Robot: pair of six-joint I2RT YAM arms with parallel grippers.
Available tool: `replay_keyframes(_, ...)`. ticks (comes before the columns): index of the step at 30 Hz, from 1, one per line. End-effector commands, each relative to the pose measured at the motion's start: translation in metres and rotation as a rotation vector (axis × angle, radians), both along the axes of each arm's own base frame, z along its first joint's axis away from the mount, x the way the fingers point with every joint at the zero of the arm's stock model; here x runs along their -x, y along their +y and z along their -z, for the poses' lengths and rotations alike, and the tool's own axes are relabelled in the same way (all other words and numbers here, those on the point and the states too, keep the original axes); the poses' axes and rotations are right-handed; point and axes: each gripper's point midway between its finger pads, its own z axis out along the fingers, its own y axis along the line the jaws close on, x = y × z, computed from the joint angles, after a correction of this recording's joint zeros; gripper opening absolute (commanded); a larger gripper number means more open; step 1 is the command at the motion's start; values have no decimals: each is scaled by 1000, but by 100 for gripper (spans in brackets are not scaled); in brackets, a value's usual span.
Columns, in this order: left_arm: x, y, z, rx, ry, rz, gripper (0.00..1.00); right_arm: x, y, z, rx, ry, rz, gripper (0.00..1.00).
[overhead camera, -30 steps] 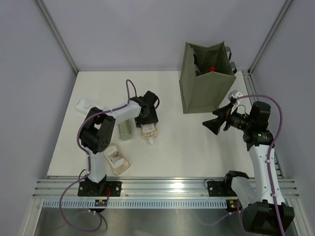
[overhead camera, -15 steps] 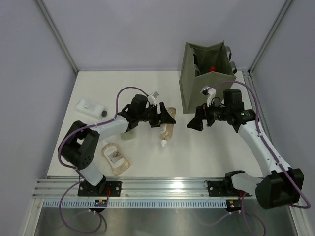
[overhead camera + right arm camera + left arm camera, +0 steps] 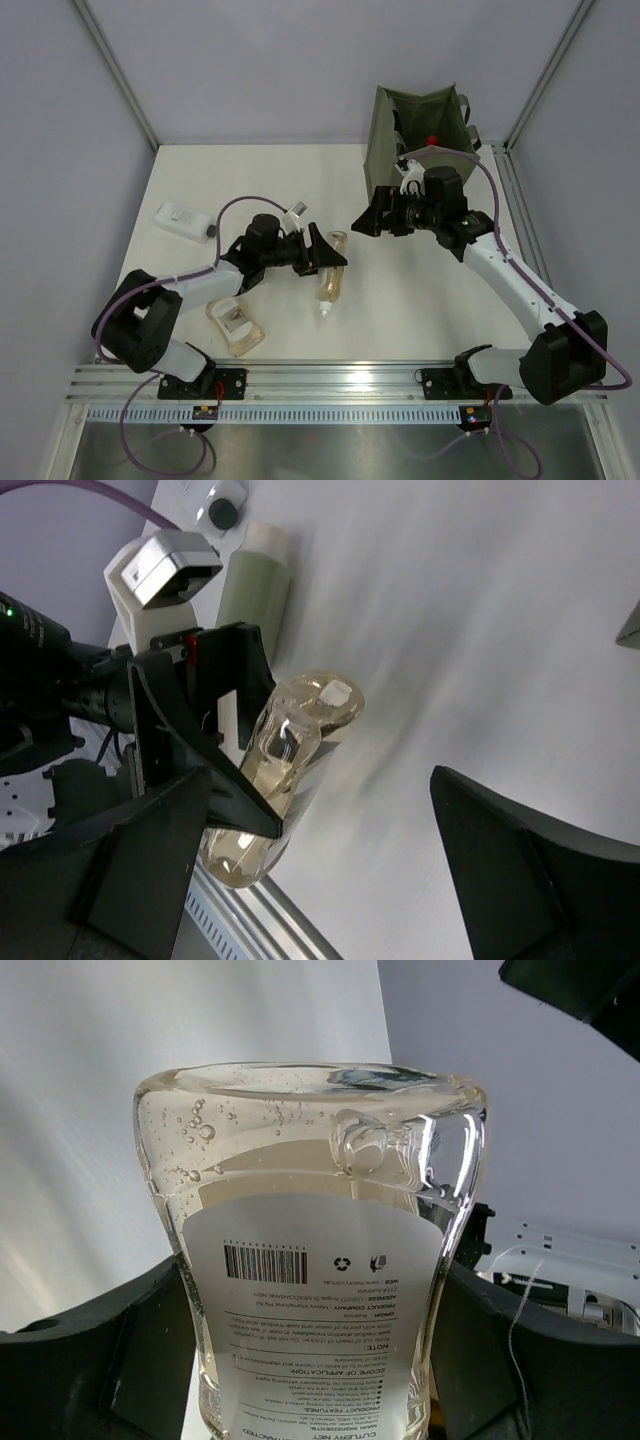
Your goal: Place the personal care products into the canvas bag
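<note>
My left gripper is shut on a clear amber-liquid pouch, spout hanging down, held above the table's middle. In the left wrist view the pouch fills the frame, white label facing me, between both fingers. My right gripper is open and empty, just right of the pouch and apart from it; its view shows the held pouch. The olive canvas bag stands upright at the back right, with a red cap showing inside. A second pouch lies at the front left.
A flat white bottle lies at the far left. A silver-green bottle lies beside the left arm. The metal rail runs along the table's near edge. White walls enclose the back and sides.
My left gripper has lifted the pouch off the table and carried it right towards the middle. My right arm has swung left from the table's right edge to face it.
</note>
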Motion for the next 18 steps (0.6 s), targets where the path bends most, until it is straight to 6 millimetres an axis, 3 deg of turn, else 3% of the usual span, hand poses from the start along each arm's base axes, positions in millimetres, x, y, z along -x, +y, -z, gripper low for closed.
replay_keyframes(1, -26, 11, -74, 145, -163, -153, 0, 7, 19, -23, -89, -62, -90, 100)
replay_keyframes(3, -42, 26, -69, 146, -124, -320, 0, 14, 22, -14, -64, -77, -140, 100)
replay_keyframes(9, -67, 56, -99, 195, -116, -589, 0, 23, 39, 4, 70, -111, -172, 99)
replay_keyframes(10, -69, 58, -113, 209, -136, -604, 0, 24, 42, 6, 92, -118, -169, 99)
replay_keyframes(11, -70, 60, -110, 187, -128, -619, 0, 31, 55, 4, 106, -127, -191, 99)
replay_keyframes(17, -70, 66, -117, 175, -131, -646, 0, 23, 76, 3, 154, -124, -159, 99)
replay_keyframes(18, -69, 65, -115, 169, -131, -640, 0, 25, 82, 11, 164, -96, -169, 100)
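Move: The soap bottle, held aloft in the left fingers, is about 11 cm left of the open right hand, 13 cm back and 10 cm lower. From the left hand, the right gripper it is brought to lies some 10 cm ahead, 12 cm right and 9 cm up. The canvas bag stands about 22 cm ahead of the left hand and 25 cm right at its height; the green bottle lies 4 cm ahead, 22 cm left and 11 cm below. The soap bottle stays pinched in the left fingers as that hand carries it about 7 cm left and 5 cm forward, rising slightly and swinging some 35 degrees counter-clockwise. The right hand follows to the left by roughly 8 cm, then also back and a little down, turning slightly counter-clockwise and closing in on the bottle's cap end with fingers still wide open. ##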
